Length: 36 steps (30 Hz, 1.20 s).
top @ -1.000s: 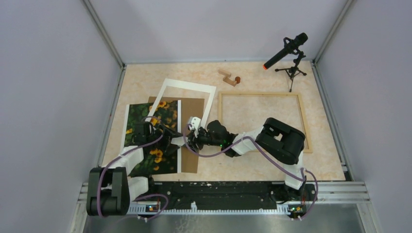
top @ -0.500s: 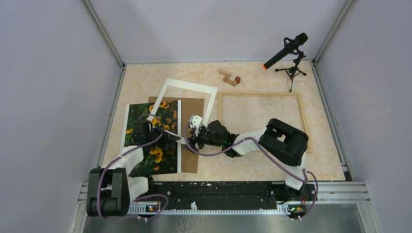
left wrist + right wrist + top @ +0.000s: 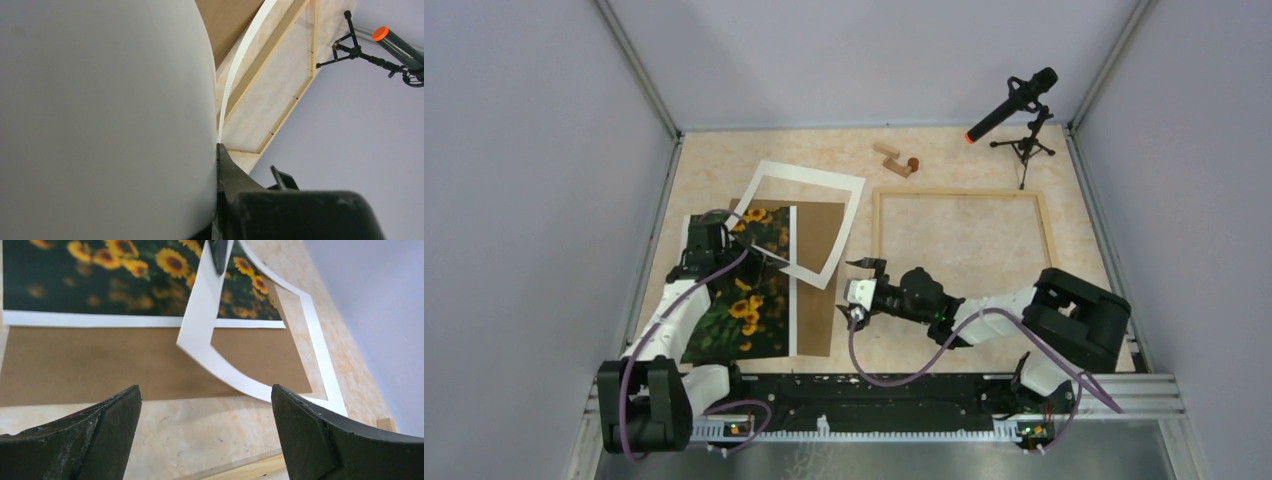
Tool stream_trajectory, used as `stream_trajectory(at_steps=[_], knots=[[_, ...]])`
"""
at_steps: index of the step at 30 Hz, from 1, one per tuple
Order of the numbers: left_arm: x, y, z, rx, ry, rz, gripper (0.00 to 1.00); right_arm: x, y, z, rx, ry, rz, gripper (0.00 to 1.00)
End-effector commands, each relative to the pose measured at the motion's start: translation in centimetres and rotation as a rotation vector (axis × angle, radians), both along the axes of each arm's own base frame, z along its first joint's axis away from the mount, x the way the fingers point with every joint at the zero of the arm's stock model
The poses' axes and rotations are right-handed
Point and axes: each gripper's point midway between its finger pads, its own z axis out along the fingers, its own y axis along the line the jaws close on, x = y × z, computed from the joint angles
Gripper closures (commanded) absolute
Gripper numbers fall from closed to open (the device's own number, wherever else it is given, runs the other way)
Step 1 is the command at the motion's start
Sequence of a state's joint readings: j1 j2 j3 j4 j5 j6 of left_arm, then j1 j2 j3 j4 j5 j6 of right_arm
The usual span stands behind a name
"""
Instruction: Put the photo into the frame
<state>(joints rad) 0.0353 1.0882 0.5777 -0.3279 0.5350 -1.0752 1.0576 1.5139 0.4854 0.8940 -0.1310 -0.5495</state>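
Observation:
The sunflower photo [image 3: 742, 300] lies flat at the table's left, partly over a brown backing board [image 3: 821, 262]. In the right wrist view the photo [image 3: 100, 280] is beyond the board [image 3: 100, 365]. The light-wood frame [image 3: 955, 194] lies to the right, holding a clear pane. My left gripper [image 3: 749, 245] is shut on the near-left strip of the white mat [image 3: 809, 180], holding that edge raised. The mat [image 3: 100, 120] fills the left wrist view beside one dark finger [image 3: 227, 172]. My right gripper [image 3: 864, 287] is open between board and frame with nothing in it; its fingers [image 3: 100, 430] flank bare table.
Small wooden blocks [image 3: 894, 160] lie at the back. A microphone on a tripod [image 3: 1022, 110] stands at the back right. Grey walls close in the table on three sides. A frame rail [image 3: 250, 467] runs just under my right gripper.
My left gripper has shut on the mat and drawn its edge up and left. My right gripper has opened wide, let go of the mat and pulled back right, toward the frame.

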Motion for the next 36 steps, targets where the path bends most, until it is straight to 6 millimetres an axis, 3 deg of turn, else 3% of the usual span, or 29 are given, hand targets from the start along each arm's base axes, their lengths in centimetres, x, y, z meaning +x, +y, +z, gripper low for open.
stream_trajectory(at_steps=[1, 6, 15, 17, 21, 24, 26, 27, 29, 30, 32, 33, 36], knots=[[-0.2, 0.0, 1.8, -0.018, 0.021, 0.004, 0.96, 0.3, 2.6, 4.4, 0.124, -0.159, 0.067, 0.03], [-0.4, -0.4, 2.5, -0.054, 0.043, -0.010, 0.98, 0.2, 5.2, 5.2, 0.185, -0.083, 0.071, 0.21], [-0.5, -0.5, 3.7, -0.074, 0.041, -0.004, 0.96, 0.7, 7.6, 3.4, 0.180, -0.123, -0.033, 0.30], [-0.6, -0.4, 3.9, -0.068, 0.043, -0.003, 0.95, 1.8, 7.7, 3.4, 0.164, -0.148, -0.129, 0.42], [-0.5, -0.2, 4.1, -0.060, 0.038, 0.000, 0.93, 2.6, 7.8, 3.9, 0.140, -0.221, -0.267, 0.54], [-0.5, -0.3, 4.2, -0.064, 0.041, -0.002, 0.91, 2.7, 7.9, 3.6, 0.078, -0.244, -0.377, 0.73], [-0.5, -0.3, 4.5, -0.061, 0.032, -0.008, 0.87, 2.9, 7.5, 3.4, 0.040, -0.264, -0.462, 0.92], [-0.4, -0.1, 4.9, -0.054, 0.020, -0.008, 0.83, 3.0, 7.3, 3.6, 0.043, -0.269, -0.500, 0.99], [0.3, 0.4, 6.0, -0.014, -0.024, -0.013, 0.66, 3.0, 7.2, 4.2, 0.055, -0.272, -0.549, 1.00], [0.8, 0.8, 7.0, 0.025, -0.065, -0.014, 0.51, 2.8, 7.3, 4.6, 0.062, -0.264, -0.554, 1.00], [2.3, 2.3, 10.1, 0.152, -0.189, -0.024, 0.12, 2.2, 7.8, 5.9, 0.079, -0.214, -0.542, 1.00], [3.1, 3.2, 12.4, 0.237, -0.268, -0.031, 0.02, 1.9, 8.1, 6.9, 0.100, -0.158, -0.533, 1.00], [4.2, 6.0, 20.1, 0.517, -0.491, -0.061, 0.01, 1.4, 8.9, 11.0, 0.178, 0.068, -0.487, 1.00]])
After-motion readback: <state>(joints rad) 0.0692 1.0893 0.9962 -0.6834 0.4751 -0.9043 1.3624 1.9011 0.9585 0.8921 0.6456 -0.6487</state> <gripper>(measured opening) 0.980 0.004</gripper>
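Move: The near strip of the white mat, raised and already pinched in the left gripper, offers its free stretch by the near-right corner about 8 cm left and 2 cm forward of the right hand, roughly level; it lies some 6 cm right and 2 cm back of the left hand. The sunflower photo's middle is some 25 cm left of the right hand and 10 cm down, the brown board's about 13 cm left, equally low, both straight across. Keep the left gripper shut on the mat's near strip and ease it up a little while you bring the open right gripper about 9 cm left onto that strip, turning it some 25 degrees clockwise and closing it to pinch the strip beside the near-right corner. Then open the left gripper wide and lift it quickly up and slightly forward, away from the strip. ##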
